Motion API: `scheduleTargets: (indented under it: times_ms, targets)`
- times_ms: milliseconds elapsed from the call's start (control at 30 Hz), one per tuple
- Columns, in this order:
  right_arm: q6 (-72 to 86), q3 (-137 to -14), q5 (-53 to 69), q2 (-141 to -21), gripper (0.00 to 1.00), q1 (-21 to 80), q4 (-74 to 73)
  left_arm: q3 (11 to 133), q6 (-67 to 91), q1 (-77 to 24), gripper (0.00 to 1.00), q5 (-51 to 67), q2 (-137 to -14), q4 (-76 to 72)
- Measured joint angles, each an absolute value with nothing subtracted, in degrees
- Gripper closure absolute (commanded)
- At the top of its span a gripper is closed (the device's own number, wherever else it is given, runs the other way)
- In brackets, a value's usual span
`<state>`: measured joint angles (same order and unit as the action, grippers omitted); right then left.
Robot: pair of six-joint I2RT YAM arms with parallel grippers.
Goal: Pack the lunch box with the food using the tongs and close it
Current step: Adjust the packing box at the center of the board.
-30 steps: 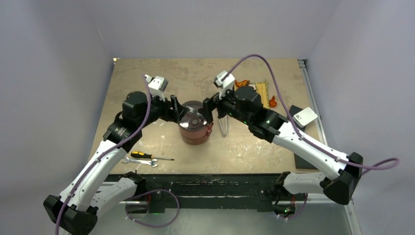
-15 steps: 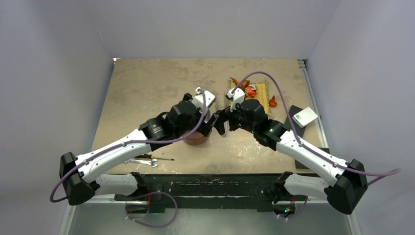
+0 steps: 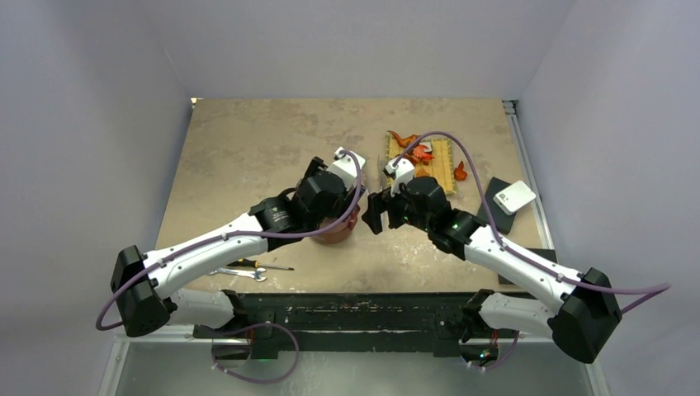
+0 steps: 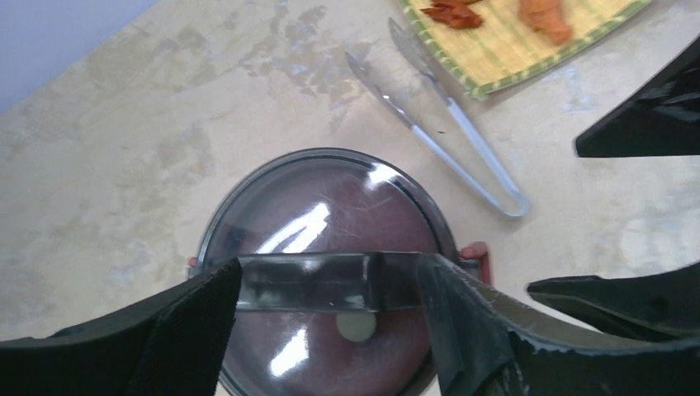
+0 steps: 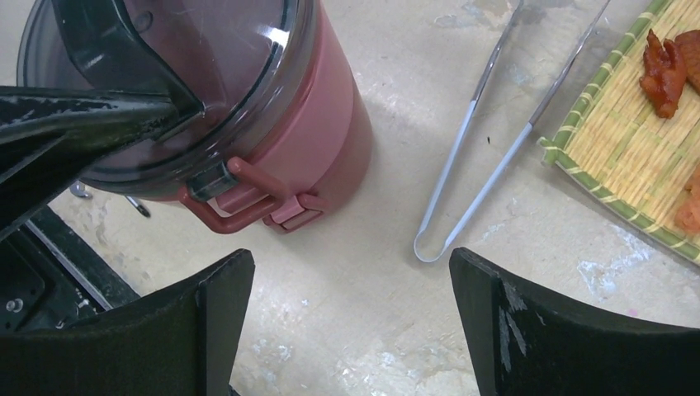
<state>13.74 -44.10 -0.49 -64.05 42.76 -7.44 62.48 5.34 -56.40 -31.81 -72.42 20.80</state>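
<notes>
The lunch box [image 5: 309, 140] stands stacked and upright, its dark see-through top lid [image 4: 330, 206] on it. My left gripper [image 4: 330, 285] hangs over the lid, one finger against each end of the lid's handle bar [image 4: 314, 282], not yet shut on it. The red side clasp [image 5: 239, 206] faces my right gripper [image 5: 351, 330]. That gripper stands open over bare table just right of the box [image 3: 338, 231], holding nothing. The tongs [image 5: 487, 157] lie flat between box and mat, loop end near the right finger. Food pieces [image 3: 421, 153], orange and red, lie on the yellow mat [image 5: 619, 140].
A screwdriver [image 3: 252, 264] and a small wrench [image 3: 235, 272] lie near the table's front left edge. A white device on a black block [image 3: 513, 196] sits at the right edge. One orange piece [image 3: 460, 172] lies just off the mat.
My left arm swung from the box's left side to above it, its open jaws now about the lid handle. My right gripper drew back from the box's right side toward the front.
</notes>
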Motion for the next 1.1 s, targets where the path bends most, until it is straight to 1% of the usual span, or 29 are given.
scheduleTargets:
  times_ms: [167, 267, 400, 833, 1100]
  targets:
    - [14.7, -43.6, -0.5, -64.3, 0.19, 42.7, -5.5, 62.4, 5.4, -56.4, 0.32, -32.9, -73.2, 21.0]
    - [15.1, -43.6, -0.5, -65.3, 0.21, 42.7, -4.6, 61.3, 5.4, -56.5, 0.37, -33.7, -72.9, 19.7]
    - [15.5, -43.5, -0.5, -66.9, 0.23, 42.7, -4.0, 59.3, 6.0, -56.8, 0.40, -34.3, -71.7, 17.4]
    - [17.2, -43.4, 0.4, -70.2, 0.29, 42.7, -1.0, 53.5, 10.4, -57.0, 0.44, -34.8, -67.7, 12.1]
    - [18.9, -42.9, 3.8, -72.3, 0.31, 42.6, 0.5, 51.8, 12.5, -57.0, 0.46, -34.8, -66.5, 10.6]
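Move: The packing box stands straight under the left hand, its middle about 9 cm below. From the right hand the same box lies some 10 cm to the left, level fore and aft, its middle about 4 cm lower. The tongs lie about 9 cm ahead of the right hand, 1 cm to its right, and the food mat about 17 cm ahead and 14 cm to its right, both roughly 11 cm below. Closing part-way over the lid's black strap, the left fingers settle about 1 cm down and 1 cm left while that hand rolls some 10 degrees, its left side dipping; the tips seem to rest on the lid. The right hand sinks about 3 cm and shifts nearly as far left towards the box's right side, drifting slightly forward and then part-way back, tipping down a little, its fingers narrowing but still well open. ##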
